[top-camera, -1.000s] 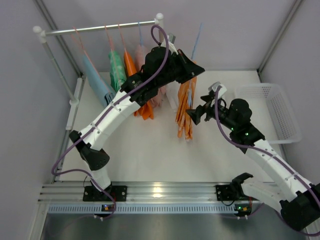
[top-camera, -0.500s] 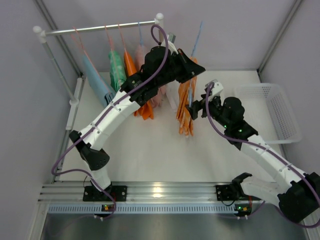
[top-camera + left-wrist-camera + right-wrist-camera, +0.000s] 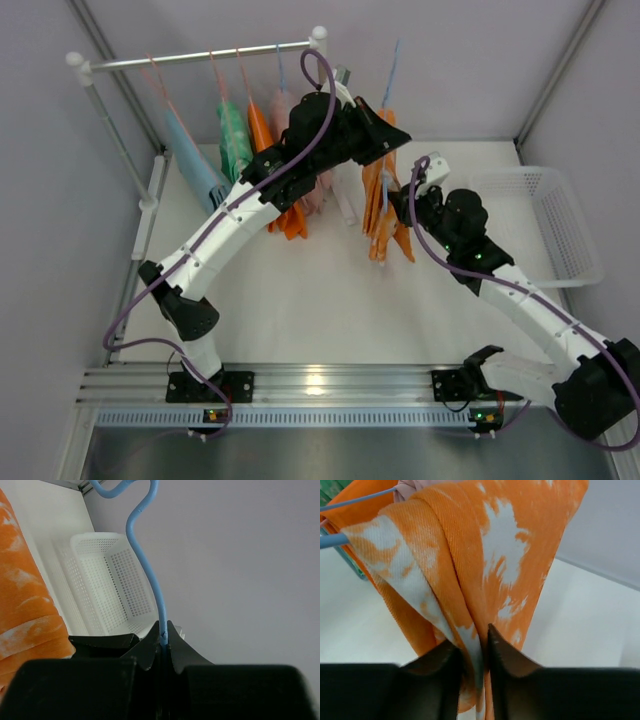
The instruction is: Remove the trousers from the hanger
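The orange trousers with white star-like print hang folded over a blue wire hanger held off the rail. My left gripper is shut on the hanger's stem; in the left wrist view the blue wire rises from between the closed fingertips, with the orange cloth at the left. My right gripper is shut on the trousers; in the right wrist view its jaws pinch a fold of the orange cloth below the hanger bar. Light blue trousers hang on the rail.
A rail at the back left carries green, orange and pink garments on hangers. A white mesh basket stands at the right, also in the left wrist view. Grey walls enclose the white table.
My right gripper has moved left to the orange trousers and shut on them. The trousers' lower end has swung a little to the right. The left arm holds still.
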`<act>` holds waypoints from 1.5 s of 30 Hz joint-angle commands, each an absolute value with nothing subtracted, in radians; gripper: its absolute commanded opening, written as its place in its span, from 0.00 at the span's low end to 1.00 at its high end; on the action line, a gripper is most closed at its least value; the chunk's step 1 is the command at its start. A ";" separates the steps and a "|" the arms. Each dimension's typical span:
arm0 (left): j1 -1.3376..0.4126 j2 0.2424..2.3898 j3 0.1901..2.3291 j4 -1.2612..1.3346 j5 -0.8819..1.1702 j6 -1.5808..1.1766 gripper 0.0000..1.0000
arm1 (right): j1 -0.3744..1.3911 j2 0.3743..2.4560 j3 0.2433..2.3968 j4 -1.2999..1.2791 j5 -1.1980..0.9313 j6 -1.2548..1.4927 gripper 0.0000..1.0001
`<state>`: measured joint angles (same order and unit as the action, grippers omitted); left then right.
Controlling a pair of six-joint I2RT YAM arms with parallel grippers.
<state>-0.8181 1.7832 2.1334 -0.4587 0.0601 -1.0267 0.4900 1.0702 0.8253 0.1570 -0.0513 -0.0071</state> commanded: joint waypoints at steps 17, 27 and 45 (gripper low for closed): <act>-0.753 1.632 1.954 -0.279 0.159 -0.982 0.00 | 0.434 1.003 1.083 0.172 -0.107 -0.008 0.00; -0.704 1.604 1.759 -0.242 0.327 -0.844 0.00 | 0.407 0.924 1.203 0.123 -0.086 0.098 0.00; -0.704 1.603 1.611 -0.370 0.247 -0.709 0.00 | 0.405 0.784 1.356 0.063 0.216 0.028 0.00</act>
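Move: The right hand's nearly closed fingers are already around the near edge of the orange-and-white trousers, whose middle is about 6 cm ahead, 1 cm left and 5 cm below. The hanger's middle is some 10 cm above and 4 cm ahead of this hand; the basket lies roughly 15 cm ahead, 35 cm right and 25 cm down. From the left hand, gripping the hanger's neck, the trousers' middle is about 6 cm ahead, 1 cm left and 23 cm below. The right fingers finish shutting on the near edge of the trousers, then the hand keeps that pinch and lifts them, slowly at first and then faster, about 23 cm up, the later part also drawing back and right away from the hanger, with the fingertips tipping up some 20 degrees and the hand's left side rising a little less. The left hand keeps its grip on the hanger's neck and, after a short hold, shifts a few centimetres left and then sinks about 15 cm while its wrist rolls, taking the hanger down as the trousers go up. ##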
